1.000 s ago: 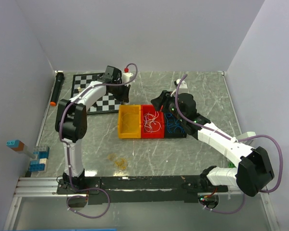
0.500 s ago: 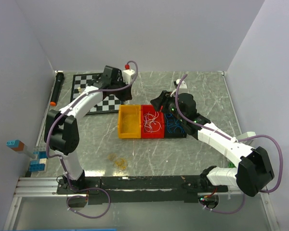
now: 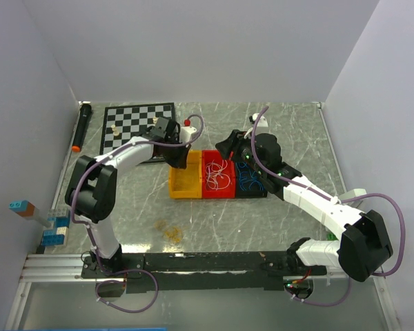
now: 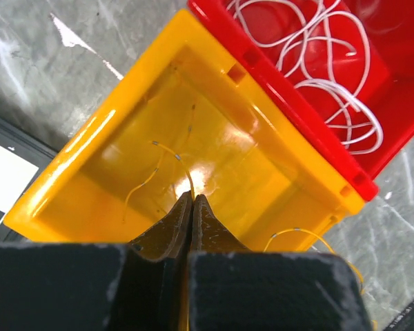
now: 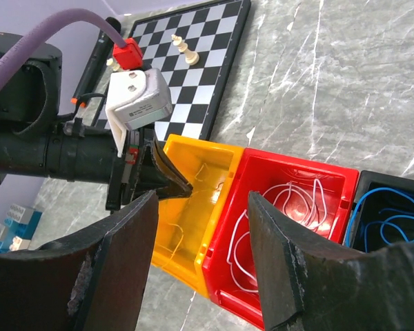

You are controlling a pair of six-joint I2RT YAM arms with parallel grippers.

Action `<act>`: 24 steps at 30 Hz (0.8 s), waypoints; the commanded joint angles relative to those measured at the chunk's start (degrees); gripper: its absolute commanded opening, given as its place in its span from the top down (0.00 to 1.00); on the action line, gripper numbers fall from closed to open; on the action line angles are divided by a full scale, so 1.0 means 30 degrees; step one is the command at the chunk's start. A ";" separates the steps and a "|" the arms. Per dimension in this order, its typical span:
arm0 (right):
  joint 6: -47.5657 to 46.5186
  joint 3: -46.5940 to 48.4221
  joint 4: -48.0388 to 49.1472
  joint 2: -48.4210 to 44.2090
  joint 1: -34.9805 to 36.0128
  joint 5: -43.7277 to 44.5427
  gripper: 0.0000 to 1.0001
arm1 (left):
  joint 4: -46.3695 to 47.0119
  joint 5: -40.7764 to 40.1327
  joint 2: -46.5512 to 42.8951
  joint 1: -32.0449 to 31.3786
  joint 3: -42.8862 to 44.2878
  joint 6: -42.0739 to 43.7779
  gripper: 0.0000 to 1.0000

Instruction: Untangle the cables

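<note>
Three bins stand side by side mid-table. The yellow bin [image 3: 183, 185] holds thin yellow-tan cable strands, the red bin [image 3: 229, 194] curly white cables [image 3: 219, 174], the black bin [image 3: 261, 194] blue cables [image 3: 249, 181]. My left gripper [image 4: 192, 196] hangs over the yellow bin [image 4: 76, 172], shut on a fine yellow-tan cable [image 4: 172, 155] that curls out from its tips. A second loop of it [image 4: 310, 234] trails over the bin's edge. My right gripper [image 5: 201, 200] hovers open above the red bin [image 5: 224, 286] and the white cables [image 5: 297, 207], holding nothing.
A chessboard [image 3: 134, 124] with a few pieces lies at the back left, just behind the left wrist. A black marker with an orange tip [image 3: 81, 127] lies along the left wall. Toy blocks [image 3: 52, 224] sit at the near left. A tangle of thin yellow cables lies on the table.
The left arm swung from above the chessboard forward and down to the yellow bin, its fingers closing fully. The right arm stayed put.
</note>
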 commanded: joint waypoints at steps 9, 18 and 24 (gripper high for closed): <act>0.0193 -0.0270 0.0894 0.0113 -0.0115 0.0024 0.38 | 0.0498 -0.1042 0.1417 -0.0122 0.2440 0.0116 0.71; 0.0193 -0.0358 0.0514 -0.0531 -0.0115 -0.0094 0.39 | -0.1171 -0.0807 0.0364 -0.0063 0.3438 -0.0118 0.42; 0.0047 -0.0007 0.0074 -0.0970 -0.0115 -0.0181 0.39 | -0.3017 -0.1773 -0.1187 0.0287 0.5135 0.0087 0.04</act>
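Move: The left fingers are shut on a strand of the yellow cable just above the yellow bin, whose middle lies about 2 cm back, 2 cm to the right and some 6 cm below. The red bin with the white cable is about 13 cm to the right and 2 cm back; the chessboard's middle is roughly 11 cm ahead and 15 cm to the left. From the right hand the yellow bin is some 13 cm left, 2 cm back and 22 cm below. Slide the left gripper about 3 cm forward at nearly the same height, over the yellow bin towards its far end. Spread the fingers from shut to almost fully open as you go, letting go of the yellow cable, and lift some 2 cm while they finish opening; keep the wrist's slant. ##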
